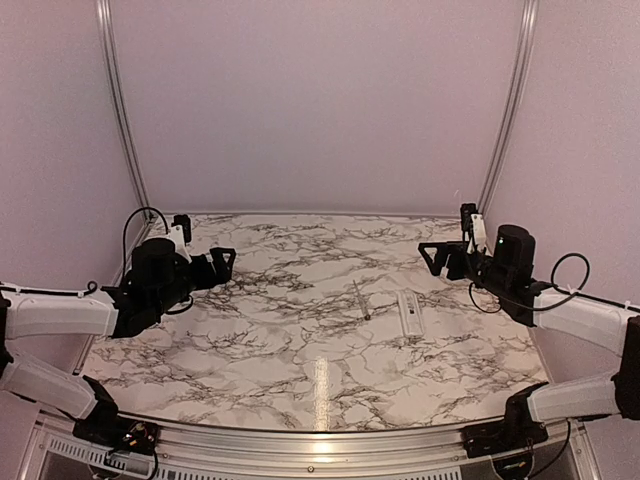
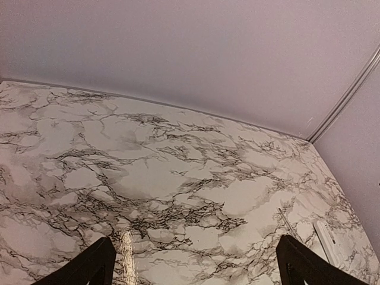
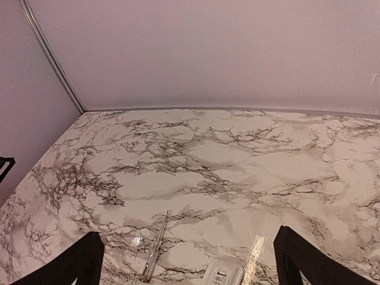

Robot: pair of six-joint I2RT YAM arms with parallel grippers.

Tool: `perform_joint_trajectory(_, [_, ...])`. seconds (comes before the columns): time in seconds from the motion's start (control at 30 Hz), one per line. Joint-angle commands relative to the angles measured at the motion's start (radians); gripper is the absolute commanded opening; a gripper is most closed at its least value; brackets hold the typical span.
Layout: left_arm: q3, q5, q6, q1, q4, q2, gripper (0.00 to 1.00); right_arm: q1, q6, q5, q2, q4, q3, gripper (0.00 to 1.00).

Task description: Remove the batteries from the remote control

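Note:
The remote control [image 1: 408, 311], a slim white bar, lies flat on the marble table right of centre; its far end shows in the right wrist view [image 3: 222, 274] and it sits at the edge of the left wrist view [image 2: 328, 240]. The batteries are out of view. My left gripper [image 1: 224, 263] hovers open at the table's left side, far from the remote, nothing between its fingers [image 2: 195, 252]. My right gripper [image 1: 432, 257] hovers open behind and right of the remote, also empty [image 3: 187, 249].
A thin grey rod [image 1: 361, 300] lies just left of the remote, also seen from both wrists [image 3: 155, 246] [image 2: 289, 222]. Pale walls with metal corner rails [image 1: 505, 110] enclose the marble table [image 1: 300, 350] at back and sides.

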Motion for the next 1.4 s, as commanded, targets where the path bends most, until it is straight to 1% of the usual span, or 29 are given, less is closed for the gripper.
perform_joint_trajectory(0.0, [0.042,-0.006,0.023,-0.004,0.031,0.038,0.99,0.011,-0.011,0.000,-0.015,0.020,0.001,0.99])
perform_joint_trajectory(0.13, [0.060,0.004,0.026,-0.004,0.033,0.053,0.99,0.011,0.016,0.035,-0.011,-0.030,0.023,0.98])
perform_joint_trajectory(0.33, [0.107,0.023,0.041,-0.004,0.002,0.085,0.99,0.016,0.074,-0.014,0.009,-0.089,0.048,0.98])
perform_joint_trajectory(0.47, [0.130,0.048,0.051,-0.004,-0.006,0.108,0.99,0.081,0.073,0.161,0.037,-0.258,0.099,0.98])
perform_joint_trajectory(0.6, [0.139,0.062,0.053,-0.004,-0.010,0.125,0.99,0.159,0.077,0.312,0.095,-0.386,0.150,0.99])
perform_joint_trajectory(0.8, [0.145,0.086,0.052,-0.004,-0.011,0.126,0.99,0.250,0.106,0.462,0.197,-0.484,0.210,0.98])
perform_joint_trajectory(0.97, [0.145,0.092,0.055,-0.004,-0.016,0.121,0.99,0.285,0.136,0.544,0.299,-0.537,0.259,0.98])
perform_joint_trajectory(1.17, [0.149,0.123,0.051,-0.004,-0.019,0.118,0.99,0.290,0.163,0.558,0.401,-0.569,0.299,0.98])
perform_joint_trajectory(1.37, [0.158,0.164,0.047,-0.004,-0.040,0.117,0.99,0.293,0.166,0.570,0.457,-0.592,0.325,0.99])
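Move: The remote lies almost straight below my right hand, some 20 cm down and barely a centimetre ahead and to the right. Level with it in height, the screwdriver is about 9 cm to the left of my right hand and 4 cm farther out. From my left hand the remote is roughly 34 cm to the right, about 1 cm ahead and some 18 cm below. I bring my open right hand down about 15 cm towards the remote, drifting a couple of centimetres left on the way, while the wrist tips the fingers from nearly level to steeply down and swings about 15 degrees clockwise. I stop short of touching anything. My left hand, open and empty, eases about 4 cm right, and a little forward. ##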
